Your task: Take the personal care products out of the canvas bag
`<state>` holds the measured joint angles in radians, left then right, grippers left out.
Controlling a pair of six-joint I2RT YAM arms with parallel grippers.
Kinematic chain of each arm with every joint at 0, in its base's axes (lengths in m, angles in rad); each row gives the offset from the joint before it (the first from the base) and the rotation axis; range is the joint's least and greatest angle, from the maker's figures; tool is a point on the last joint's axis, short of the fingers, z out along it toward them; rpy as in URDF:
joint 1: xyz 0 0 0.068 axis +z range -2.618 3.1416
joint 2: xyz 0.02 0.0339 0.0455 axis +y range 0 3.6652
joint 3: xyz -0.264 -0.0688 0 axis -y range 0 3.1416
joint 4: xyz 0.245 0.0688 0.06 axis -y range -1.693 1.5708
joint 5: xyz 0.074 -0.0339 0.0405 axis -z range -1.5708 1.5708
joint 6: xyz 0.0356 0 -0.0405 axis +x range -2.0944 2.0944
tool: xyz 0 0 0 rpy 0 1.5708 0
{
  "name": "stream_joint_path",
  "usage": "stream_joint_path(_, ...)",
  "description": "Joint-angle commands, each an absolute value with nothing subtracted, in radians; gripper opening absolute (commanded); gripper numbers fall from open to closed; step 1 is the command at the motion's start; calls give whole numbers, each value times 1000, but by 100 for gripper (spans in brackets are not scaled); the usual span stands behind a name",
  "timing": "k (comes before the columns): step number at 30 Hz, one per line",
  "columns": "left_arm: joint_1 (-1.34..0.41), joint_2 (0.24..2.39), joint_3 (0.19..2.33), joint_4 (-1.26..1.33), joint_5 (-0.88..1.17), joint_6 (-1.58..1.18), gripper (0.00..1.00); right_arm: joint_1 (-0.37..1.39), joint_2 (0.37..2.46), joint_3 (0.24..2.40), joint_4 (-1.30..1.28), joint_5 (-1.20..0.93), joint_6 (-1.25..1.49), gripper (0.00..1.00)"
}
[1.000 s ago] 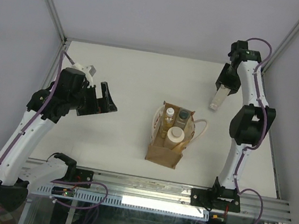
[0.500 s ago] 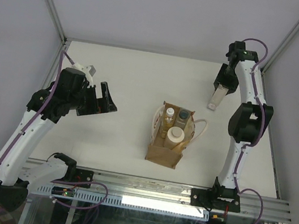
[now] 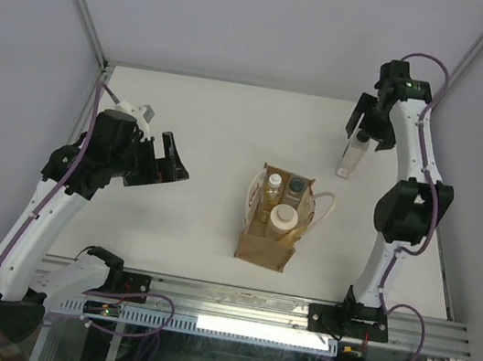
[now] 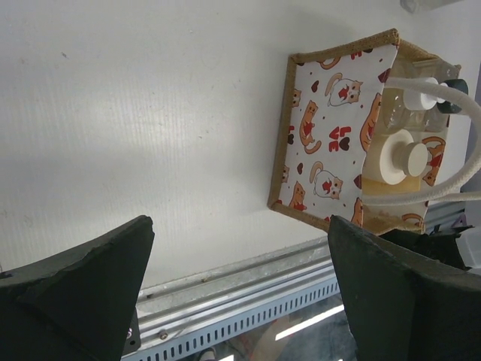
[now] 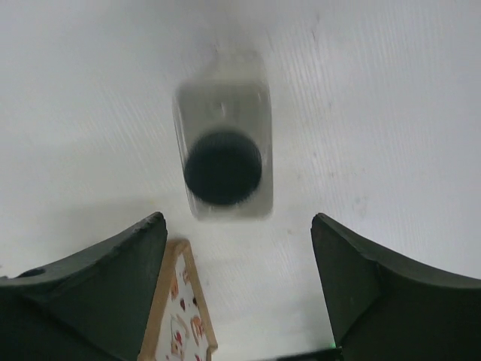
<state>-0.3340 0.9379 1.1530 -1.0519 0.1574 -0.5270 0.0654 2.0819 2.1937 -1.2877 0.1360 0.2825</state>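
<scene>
The canvas bag (image 3: 270, 232) stands at the table's middle, cat-printed in the left wrist view (image 4: 331, 135). Inside it are an amber bottle with a white cap (image 3: 273, 186), a dark-capped bottle (image 3: 297, 187) and a wide cream bottle (image 3: 283, 217). The other clear-beige, dark-capped bottle (image 3: 349, 162) stands on the table at the far right. It is seen from above in the right wrist view (image 5: 223, 167). My right gripper (image 3: 365, 132) is open just above it, not touching (image 5: 239, 259). My left gripper (image 3: 170, 161) is open and empty, left of the bag (image 4: 240, 289).
A metal rail (image 3: 249, 302) runs along the near edge and also shows in the left wrist view (image 4: 248, 278). Grey enclosure walls stand at the back and both sides. The bag's pale handles (image 3: 325, 208) loop out to its left and right.
My right gripper has opened and let go of the dark-capped bottle, which now stands upright on the table. The wrist has moved slightly up. The left arm has not moved.
</scene>
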Motion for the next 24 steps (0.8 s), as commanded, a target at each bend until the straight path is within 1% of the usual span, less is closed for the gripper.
stream_joint_path(1,-336,927,1164,-992,194,-500,99,79,1773,1955,-1260,86,311,81)
stream_joint_path(7,-336,935,1139,-962,236,-496,99,139,1409,1529,-1177,27,373,81)
stream_joint_path(9,-337,939,1131,-953,245,-494,99,160,1303,1427,-1163,12,394,81)
stream_joint_path(12,-336,944,1118,-936,268,-508,99,168,1172,1349,-1192,-30,408,81)
stream_joint_path(15,-336,942,1099,-912,290,-529,99,195,1099,1338,-1219,-101,417,81)
stream_joint_path(18,-336,934,1080,-895,301,-551,99,250,1067,1394,-1235,-141,431,81)
stream_joint_path(22,-336,910,1061,-882,311,-579,99,336,1111,1535,-1265,-141,441,79)
stream_joint_path(24,-336,897,1050,-880,311,-586,99,410,1155,1605,-1277,-121,449,78)
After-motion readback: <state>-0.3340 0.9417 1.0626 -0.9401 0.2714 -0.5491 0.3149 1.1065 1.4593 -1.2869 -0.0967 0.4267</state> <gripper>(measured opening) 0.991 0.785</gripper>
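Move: The dark-capped bottle still in the bag, apparently the next one, stands about 17 cm back and 17 cm left of the right hand, some 10 cm below it. The white-capped bottle is 5 cm farther left of that bottle, the white jar about 7 cm nearer the base. The bottle just set down stands under the right hand, about 1 cm ahead. From the left hand, the bagged dark-capped bottle lies about 25 cm right, 7 ahead and 15 below. The already released bottle is left behind as the right hand, its fingers staying open, sweeps back about 24 cm towards the bag, rising as it goes, then carries on left and up, some 8 cm each way overall. The wrist rolls its left side up by nearly 20 degrees to face the bag. The left hand, open and empty, drifts about 2 cm right and sinks slightly. ##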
